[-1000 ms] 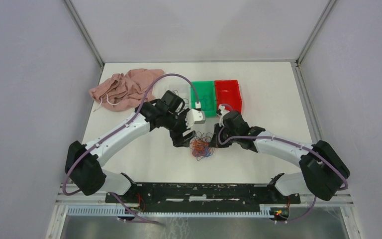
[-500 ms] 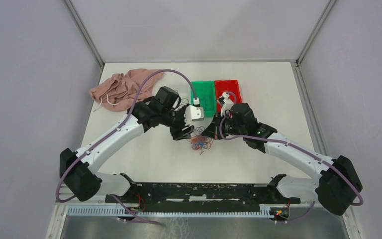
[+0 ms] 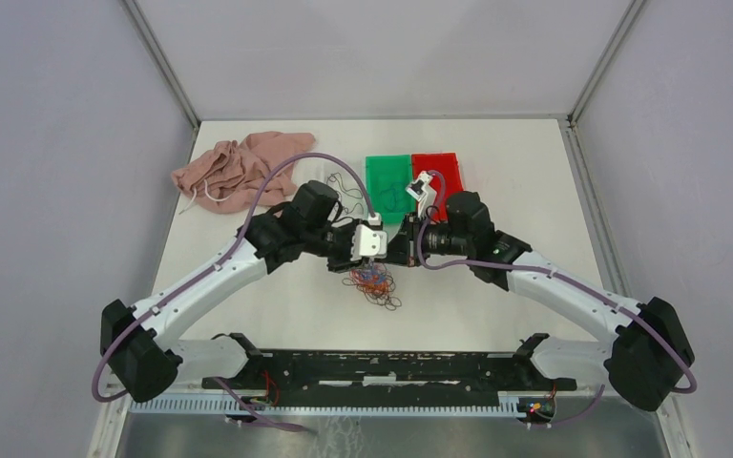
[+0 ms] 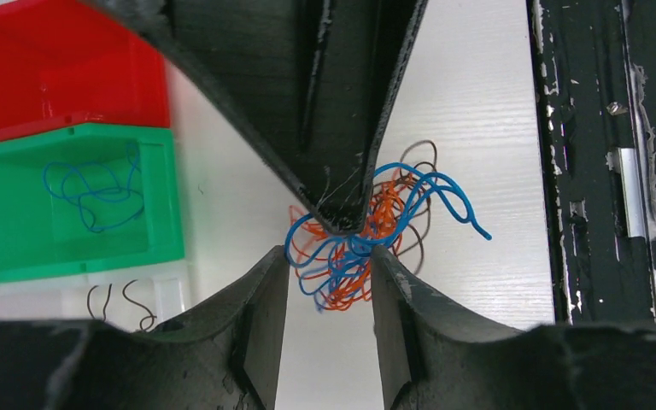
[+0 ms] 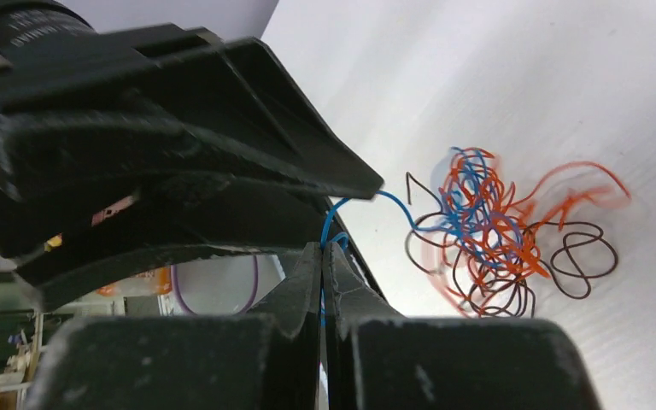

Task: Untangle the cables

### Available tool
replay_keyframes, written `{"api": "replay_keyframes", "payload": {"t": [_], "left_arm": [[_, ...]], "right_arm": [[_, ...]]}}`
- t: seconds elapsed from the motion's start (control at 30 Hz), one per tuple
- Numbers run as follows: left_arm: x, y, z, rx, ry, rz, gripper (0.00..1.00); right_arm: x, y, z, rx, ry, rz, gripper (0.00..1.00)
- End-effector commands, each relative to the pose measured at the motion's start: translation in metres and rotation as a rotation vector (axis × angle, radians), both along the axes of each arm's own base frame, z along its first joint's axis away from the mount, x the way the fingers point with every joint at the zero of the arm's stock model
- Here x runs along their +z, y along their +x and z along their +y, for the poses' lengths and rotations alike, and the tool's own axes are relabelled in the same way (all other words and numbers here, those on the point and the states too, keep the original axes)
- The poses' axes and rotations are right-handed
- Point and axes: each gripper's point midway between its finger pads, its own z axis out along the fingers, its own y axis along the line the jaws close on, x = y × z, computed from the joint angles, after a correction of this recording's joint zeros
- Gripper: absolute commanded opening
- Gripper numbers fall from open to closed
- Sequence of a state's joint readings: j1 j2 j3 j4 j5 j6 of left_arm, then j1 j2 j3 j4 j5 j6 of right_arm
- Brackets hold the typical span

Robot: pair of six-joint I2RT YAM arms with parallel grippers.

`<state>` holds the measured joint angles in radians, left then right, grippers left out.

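Observation:
The cables are a small wad of thin orange, blue and dark curly wires at mid-table. In the left wrist view the cables lie just past my left gripper, whose jaws stand apart with blue and orange loops between the tips. My right gripper is shut on a blue strand that runs out to the wad. From above, my left gripper and my right gripper face each other over the wad.
A green bin holding a loose blue wire and a red bin stand behind the grippers. Dark wires lie beside the green bin. A pink cloth lies at the back left. A black rail runs along the near edge.
My left gripper's jaws have narrowed and it has risen a little over the wad. The right gripper has drawn back toward the bins with its strand, and the wad has shifted slightly left.

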<state>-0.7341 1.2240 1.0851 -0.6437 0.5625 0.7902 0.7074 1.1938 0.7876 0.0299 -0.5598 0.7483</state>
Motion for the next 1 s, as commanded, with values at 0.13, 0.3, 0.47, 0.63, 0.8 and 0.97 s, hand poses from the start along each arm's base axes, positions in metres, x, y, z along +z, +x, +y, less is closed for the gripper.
{"api": "replay_keyframes", "payload": {"t": [0.13, 0.3, 0.47, 0.63, 0.8, 0.97], "left_arm": [[0.026, 0.003, -0.022, -0.056, -0.15, -0.145, 0.39], [0.027, 0.005, -0.022, -0.042, -0.165, -0.169, 0.33], [0.03, 0.004, -0.018, -0.016, -0.169, -0.165, 0.13], [0.039, 0.002, -0.008, 0.015, -0.168, -0.183, 0.05], [0.066, 0.002, -0.01, 0.07, -0.227, -0.157, 0.04], [0.105, 0.006, -0.016, 0.183, -0.321, -0.057, 0.04]], "right_arm": [[0.043, -0.012, 0.017, 0.141, 0.122, -0.073, 0.01], [0.04, -0.014, 0.017, 0.151, 0.113, -0.071, 0.01], [0.038, -0.009, 0.011, 0.109, 0.074, -0.092, 0.08], [0.048, 0.004, -0.009, -0.005, 0.048, -0.146, 0.49], [0.055, 0.023, -0.033, -0.164, 0.057, -0.171, 0.73], [0.044, 0.029, -0.048, -0.258, 0.047, -0.185, 0.82]]}}
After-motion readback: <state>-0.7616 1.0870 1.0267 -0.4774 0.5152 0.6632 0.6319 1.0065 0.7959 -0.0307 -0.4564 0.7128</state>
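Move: The blue cable, pinched in the right fingertips, crosses the left gripper's half-open fingers about 1 cm to that hand's right and 1 cm below. From the left hand, the tangle is roughly 14 cm down, 1 cm back and 1 cm left; the green box some 19 cm ahead and 2 cm right, the white box 18 cm ahead and 8 cm left. The right hand has the cable at its fingertips, the tangle 14 cm below, 1 cm back, 3 cm left. Close the left gripper on the blue cable beside the right fingertips, easing it barely a centimetre to the right, then lift it about 4 cm with the cable pinched. As it shuts, open the right fingers wide to let go of the cable, and draw that hand up and to the right, with some forward, about 6 cm in all, turning slightly clockwise. ##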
